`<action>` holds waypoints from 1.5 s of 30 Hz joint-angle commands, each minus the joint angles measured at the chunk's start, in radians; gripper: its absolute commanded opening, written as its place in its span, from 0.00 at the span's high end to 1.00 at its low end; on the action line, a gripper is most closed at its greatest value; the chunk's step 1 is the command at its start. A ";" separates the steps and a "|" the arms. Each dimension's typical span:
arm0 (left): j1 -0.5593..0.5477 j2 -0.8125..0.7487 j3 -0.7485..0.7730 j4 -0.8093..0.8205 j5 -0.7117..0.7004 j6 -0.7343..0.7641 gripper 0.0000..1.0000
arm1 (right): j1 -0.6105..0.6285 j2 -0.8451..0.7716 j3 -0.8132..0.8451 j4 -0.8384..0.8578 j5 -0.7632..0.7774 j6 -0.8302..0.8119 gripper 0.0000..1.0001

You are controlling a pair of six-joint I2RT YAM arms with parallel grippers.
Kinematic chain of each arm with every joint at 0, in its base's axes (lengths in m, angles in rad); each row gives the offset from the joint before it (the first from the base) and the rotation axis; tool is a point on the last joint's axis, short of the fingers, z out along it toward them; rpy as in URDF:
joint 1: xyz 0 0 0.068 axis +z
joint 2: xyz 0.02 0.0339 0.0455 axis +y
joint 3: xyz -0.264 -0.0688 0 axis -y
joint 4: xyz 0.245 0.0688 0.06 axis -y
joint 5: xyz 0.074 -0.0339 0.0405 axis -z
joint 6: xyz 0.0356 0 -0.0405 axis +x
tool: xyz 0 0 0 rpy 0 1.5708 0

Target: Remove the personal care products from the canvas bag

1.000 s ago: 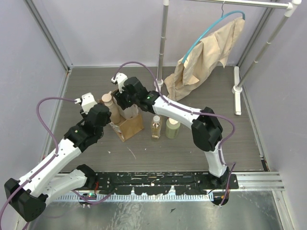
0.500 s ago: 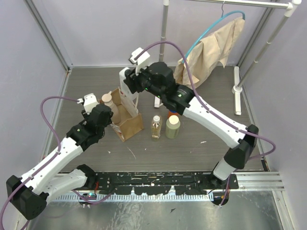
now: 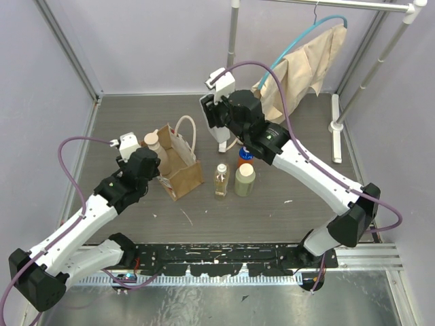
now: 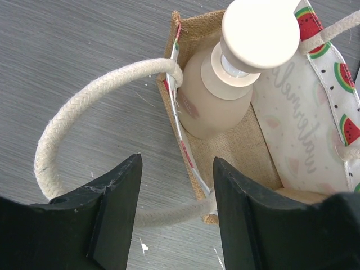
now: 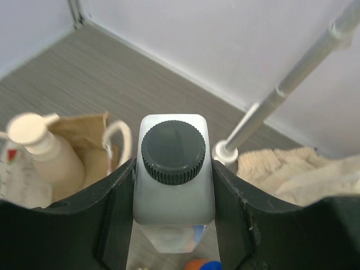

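The canvas bag (image 3: 182,170) stands upright left of centre, its cream handle (image 4: 84,98) looped out over the table. Inside it stands a tan bottle with a peach cap (image 4: 236,67), also seen from above (image 3: 155,145). My left gripper (image 4: 177,208) is open at the bag's near corner, with the handle rope running between its fingers. My right gripper (image 5: 174,171) is shut on the white flat-sided bottle with a dark cap (image 5: 173,149), held in the air right of the bag (image 3: 208,114). The amber bottle (image 3: 221,180) and the olive-green bottle (image 3: 245,180) stand on the table.
An orange item with a blue cap (image 3: 245,155) sits behind the olive-green bottle. A rack pole foot (image 3: 223,144) stands just below my right gripper. A beige cloth on a teal hanger (image 3: 299,75) hangs at the back right, and another rack foot (image 3: 336,125) lies at the right.
My right gripper has lifted the white bottle up out of the bag and carried it to the right. My left gripper's jaws have widened a little beside the bag.
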State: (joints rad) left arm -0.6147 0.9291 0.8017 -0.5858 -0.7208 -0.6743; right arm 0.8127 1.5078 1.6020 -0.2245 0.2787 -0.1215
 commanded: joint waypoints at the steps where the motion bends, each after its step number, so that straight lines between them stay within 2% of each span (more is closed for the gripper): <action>1: 0.004 0.001 -0.015 0.004 0.004 -0.004 0.39 | -0.045 -0.104 -0.063 0.203 0.011 0.028 0.62; 5: 0.005 0.008 -0.008 0.005 0.013 -0.001 0.39 | -0.064 -0.135 -0.199 0.255 0.039 0.047 0.62; 15: 0.004 0.019 0.060 0.028 0.013 0.040 0.38 | -0.174 -0.135 -0.475 0.428 -0.050 0.169 0.62; 25: 0.004 0.050 0.102 0.034 0.001 0.062 0.35 | -0.181 -0.113 -0.550 0.473 -0.098 0.208 0.62; 32: 0.004 0.103 0.181 0.047 -0.022 0.131 0.27 | -0.182 -0.106 -0.580 0.456 -0.107 0.232 0.61; 39: 0.006 0.241 0.266 0.053 -0.070 0.178 0.15 | -0.181 -0.081 -0.584 0.399 -0.133 0.247 0.55; 45: 0.023 0.428 0.357 0.030 -0.081 0.188 0.13 | -0.181 -0.085 -0.598 0.368 -0.150 0.259 0.47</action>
State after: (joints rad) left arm -0.6067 1.2690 1.0950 -0.5591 -0.7670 -0.5068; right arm 0.6273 1.4544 0.9775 0.0227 0.1474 0.1097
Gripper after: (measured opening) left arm 0.865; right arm 0.555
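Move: The right hand holds the white bottle by its neck; the spot it is bound for lies about 7 cm to the right and level ahead, with the table roughly 38 cm below. The orange bottle stands there about 9 cm right, the green bottle 9 cm right and 5 cm back, the clear bottle 2 cm right and 5 cm back. From the left hand, the pump bottle lies about 11 cm ahead, 5 cm right and 8 cm lower, in the canvas bag, whose middle is 10 cm ahead and 10 cm right. Keeping its grip, the right hand lowers the white bottle some 22 cm while swinging about 8 cm right, then edges a centimetre back left and tips its fingers about 20 degrees further down, bringing the bottle to the table just beyond the clear and green bottles. Meanwhile the left hand starts late and gains speed towards the pump bottle in the canvas bag, going about 6 cm forward and 3 cm right, first rising about 4 cm and then dipping slightly, its left side rolling up as its fingers open wider. ##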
